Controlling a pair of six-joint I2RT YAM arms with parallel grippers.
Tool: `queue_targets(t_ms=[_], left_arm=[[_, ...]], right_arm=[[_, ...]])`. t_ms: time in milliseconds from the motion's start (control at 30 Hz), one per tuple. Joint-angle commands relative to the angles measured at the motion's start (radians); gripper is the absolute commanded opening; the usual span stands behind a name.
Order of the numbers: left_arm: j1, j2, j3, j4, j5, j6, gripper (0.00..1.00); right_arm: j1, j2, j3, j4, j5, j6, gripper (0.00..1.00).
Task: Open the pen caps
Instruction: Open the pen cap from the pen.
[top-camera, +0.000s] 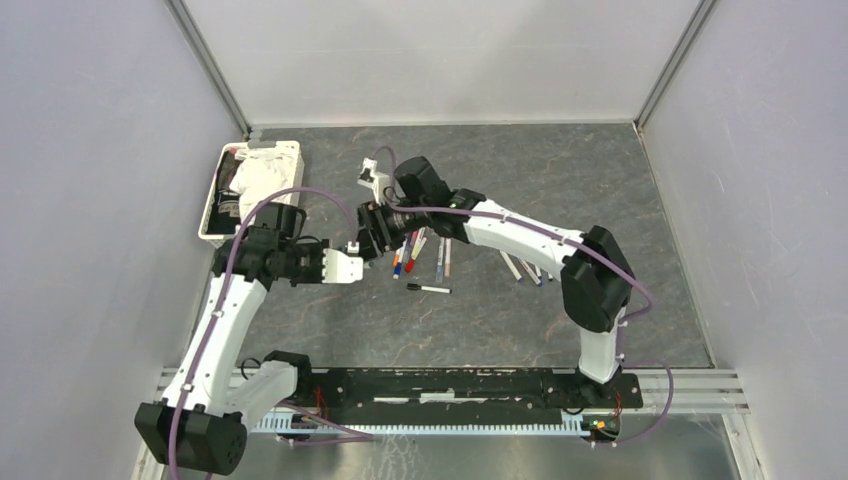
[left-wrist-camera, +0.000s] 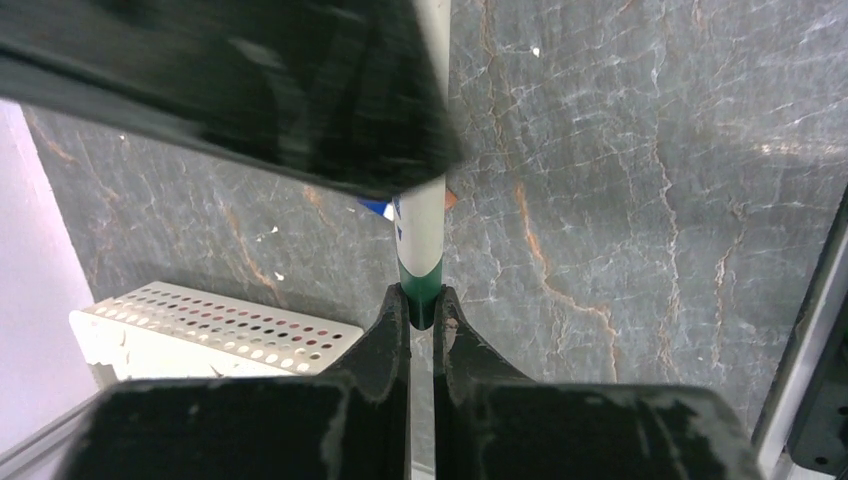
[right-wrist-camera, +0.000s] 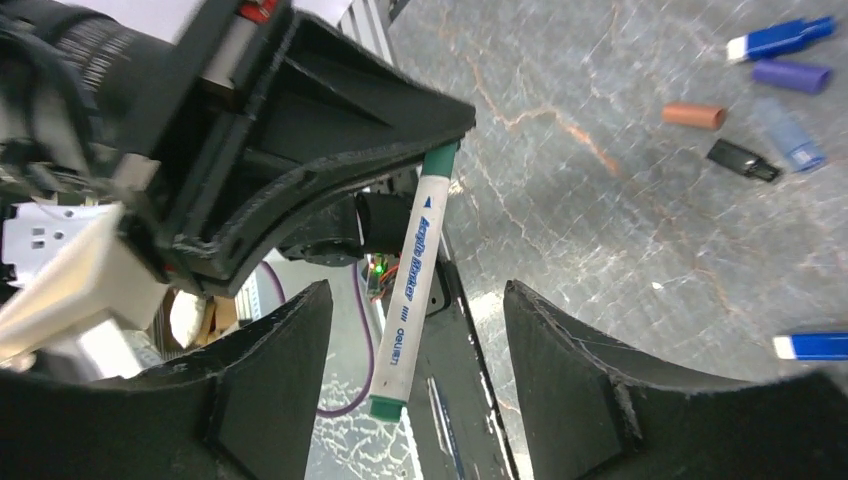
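Note:
A white pen (right-wrist-camera: 412, 270) with green ends hangs above the table between the two arms. My left gripper (left-wrist-camera: 421, 295) is shut on its upper green end (right-wrist-camera: 440, 160); whether that end is a cap is hidden by the fingers. My right gripper (right-wrist-camera: 417, 292) is open, its fingers (right-wrist-camera: 280, 340) on either side of the barrel without touching it. The pen's lower green end (right-wrist-camera: 388, 407) is free. Loose pen caps lie on the table: orange (right-wrist-camera: 694, 115), purple (right-wrist-camera: 791, 75), black (right-wrist-camera: 742, 160) and pale blue (right-wrist-camera: 788, 135). From above, both grippers meet left of centre (top-camera: 358, 242).
Several pens lie in a bunch (top-camera: 420, 255) under the right arm, more further right (top-camera: 525, 268), and a black one alone (top-camera: 428, 289). A white perforated tray (top-camera: 212, 215) holding white cloth stands at the back left. Blue caps (right-wrist-camera: 780, 40) lie near the other loose caps.

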Motion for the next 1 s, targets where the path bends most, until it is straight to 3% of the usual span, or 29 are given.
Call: queue_targets(t_ms=[0,400,600,667,767,867,967], left_arm=[[-0.012,-0.023,0.000,0.018,-0.053,0.068,0.02],[-0.054,-0.069,0.010,-0.063,-0.024,0.126,0.02],[-0.058,-0.094,0.015,-0.090,0.017,0.133,0.04],[-0.058,-0.085,0.033,-0.102,0.038,0.097,0.36],[-0.058,-0.051,0.069,-0.146,0.076,0.059,0.59],[-0.058,-0.034,0.082,-0.164,0.124,0.037,0.65],[-0.058,-0.026,0.077,-0.170,0.174,0.021,0.66]], right_arm=[[0.040,0.045,0.029,0.024,-0.034,0.010,0.68],[0.062,0.086,0.033,0.063,-0.024,0.048,0.32],[0.064,0.071,-0.017,0.081,-0.034,0.040,0.00],[0.062,0.048,-0.058,0.117,-0.049,0.038,0.00],[0.055,-0.002,-0.139,0.192,-0.085,0.040,0.00],[0.051,-0.052,-0.220,0.281,-0.110,0.052,0.00],[0.050,-0.090,-0.280,0.369,-0.124,0.085,0.00]])
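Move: The capped marker is already pinched by its green cap in the left hand; its middle lies roughly 6 cm to that hand's right, 1 cm back and 2 cm up. From the open right hand it is about 3 cm back, 2 cm left and 4 cm lower. On the table some 16 cm below the left hand lie the brown cap, 3 cm ahead and 2 cm right, and the black cap, 4 cm ahead and 6 cm right. A black marker rests 13 cm right, 2 cm back and 22 cm below the right hand. The right hand drops about 4 cm, and some 3 cm back and 2 cm left, onto the marker held out by the left hand, its fingers closing from wide open to pinch the white body from both sides. Only once that grip is made does the left hand open wide, letting go of the green cap and easing about 3 cm back overall and 2 cm right, while the right hand carries the marker a further 3 cm down, 2 cm back and 2 cm right, out from the left fingers. ##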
